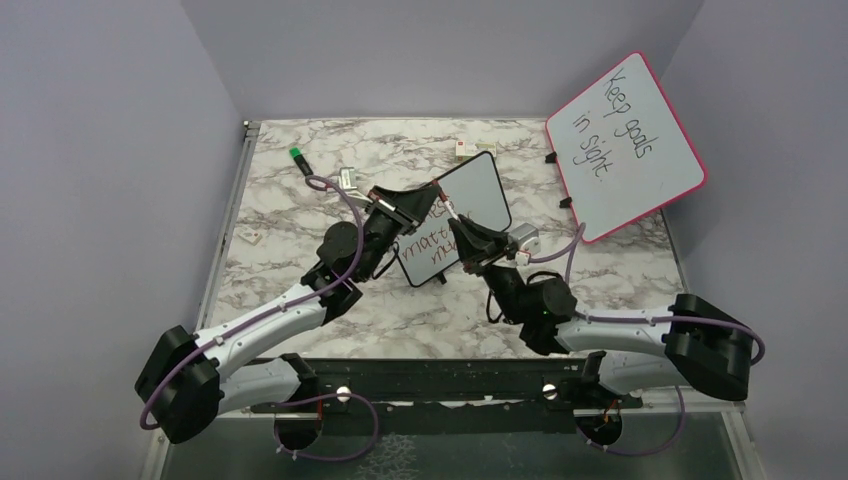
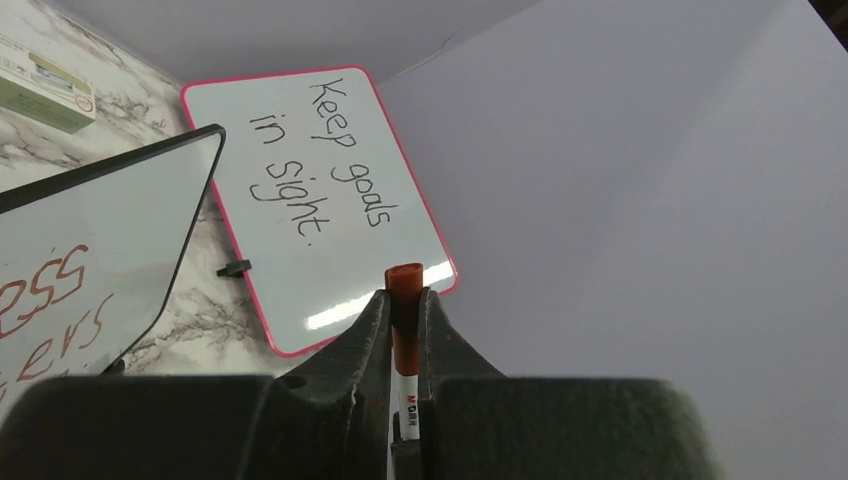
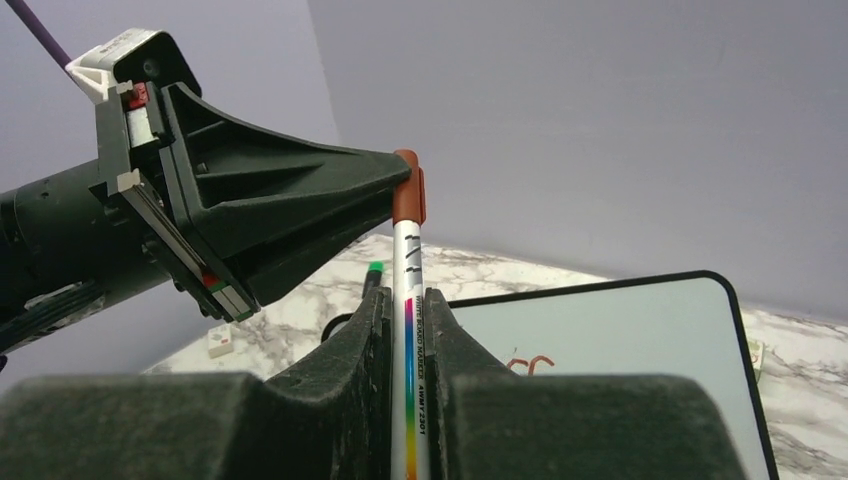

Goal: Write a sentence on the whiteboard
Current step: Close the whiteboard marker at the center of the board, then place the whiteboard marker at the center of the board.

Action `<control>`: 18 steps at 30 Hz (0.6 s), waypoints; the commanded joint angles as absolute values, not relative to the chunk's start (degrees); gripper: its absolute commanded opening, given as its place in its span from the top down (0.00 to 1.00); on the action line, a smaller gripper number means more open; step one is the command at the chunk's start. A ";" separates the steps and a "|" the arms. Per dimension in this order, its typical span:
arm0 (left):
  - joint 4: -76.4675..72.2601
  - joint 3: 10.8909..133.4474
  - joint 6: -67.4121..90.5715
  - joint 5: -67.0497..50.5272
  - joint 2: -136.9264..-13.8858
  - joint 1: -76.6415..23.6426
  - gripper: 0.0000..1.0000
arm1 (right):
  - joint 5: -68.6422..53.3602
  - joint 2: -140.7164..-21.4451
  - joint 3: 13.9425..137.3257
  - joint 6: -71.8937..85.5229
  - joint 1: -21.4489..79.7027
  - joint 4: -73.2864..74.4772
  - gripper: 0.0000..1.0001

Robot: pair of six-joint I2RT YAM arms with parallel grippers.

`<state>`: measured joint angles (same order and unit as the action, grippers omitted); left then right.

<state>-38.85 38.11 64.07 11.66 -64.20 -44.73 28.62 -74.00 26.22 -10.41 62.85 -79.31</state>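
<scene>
The black-framed whiteboard [image 1: 478, 190] stands tilted mid-table, also seen in the left wrist view [image 2: 110, 220] and the right wrist view [image 3: 620, 340]. Red-brown words of the sentence [image 1: 430, 246] show on its lower left part [image 2: 45, 300], partly hidden by my arms. Both grippers meet in front of it on one white marker [image 3: 408, 270]. My left gripper [image 2: 405, 296] is shut on its red-brown cap [image 2: 404, 285], and my right gripper [image 3: 407, 300] is shut on the barrel below the cap [image 3: 408, 185]. In the top view the left gripper [image 1: 432, 197] and right gripper [image 1: 455, 224] almost touch.
A larger pink-framed board [image 1: 625, 140] reading "Keep goals in sight" leans at the back right [image 2: 320, 190]. A green-capped marker [image 1: 298, 157] lies at the back left. Small boxes sit at the back [image 1: 465, 150] and near the left edge [image 1: 250, 237].
</scene>
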 commanded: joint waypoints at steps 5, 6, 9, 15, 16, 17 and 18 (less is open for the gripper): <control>-35.21 32.77 54.62 13.00 -58.85 -48.36 0.54 | 35.31 -63.74 26.41 -5.58 62.23 -58.48 0.99; -34.77 32.52 52.67 14.00 -58.26 -48.40 0.50 | 35.79 -62.27 26.37 -4.54 62.23 -54.30 0.99; -31.86 32.85 46.53 17.46 -56.82 -48.37 0.35 | 37.57 -57.70 25.62 -0.51 62.23 -42.48 0.99; -22.83 34.47 34.99 24.46 -53.06 -48.32 0.16 | 40.08 -49.16 24.97 12.71 62.23 -17.80 0.99; -19.78 35.41 33.37 25.69 -52.43 -48.34 0.16 | 40.46 -48.19 24.90 15.40 62.23 -13.83 0.99; -16.04 36.74 32.00 27.14 -52.05 -48.34 0.14 | 40.91 -47.45 24.69 18.09 62.23 -9.98 0.99; -11.99 38.29 30.81 28.47 -51.84 -48.28 0.11 | 40.84 -46.59 24.06 20.42 62.23 -7.27 0.99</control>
<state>-25.76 33.06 41.10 20.43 -54.19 -48.38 37.47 -49.30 25.47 8.10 62.24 -28.01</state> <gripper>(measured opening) 0.843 0.164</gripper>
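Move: My left fingertips pinch the red-brown cap of the marker; my right fingers hold its white body, so the cap is roughly 5 cm ahead, 3 cm left and 3 cm above my right hand. From my left hand, the written whiteboard's middle is about 6 cm ahead, 2 cm right and 22 cm below; from my right hand, it is some 10 cm ahead and 1 cm left. A green box lies about 25 cm ahead and 8 cm right of my left hand, on the table. I open my left fingers wide, let go of the cap and draw that hand back and down about 5 cm, then out to the left, rolling its left side up some 25 degrees. Meanwhile my right hand keeps its grip on the marker body and carries it to the right, then increasingly down, 5 to 6 cm each way, tipping forward and down about 20 degrees. ##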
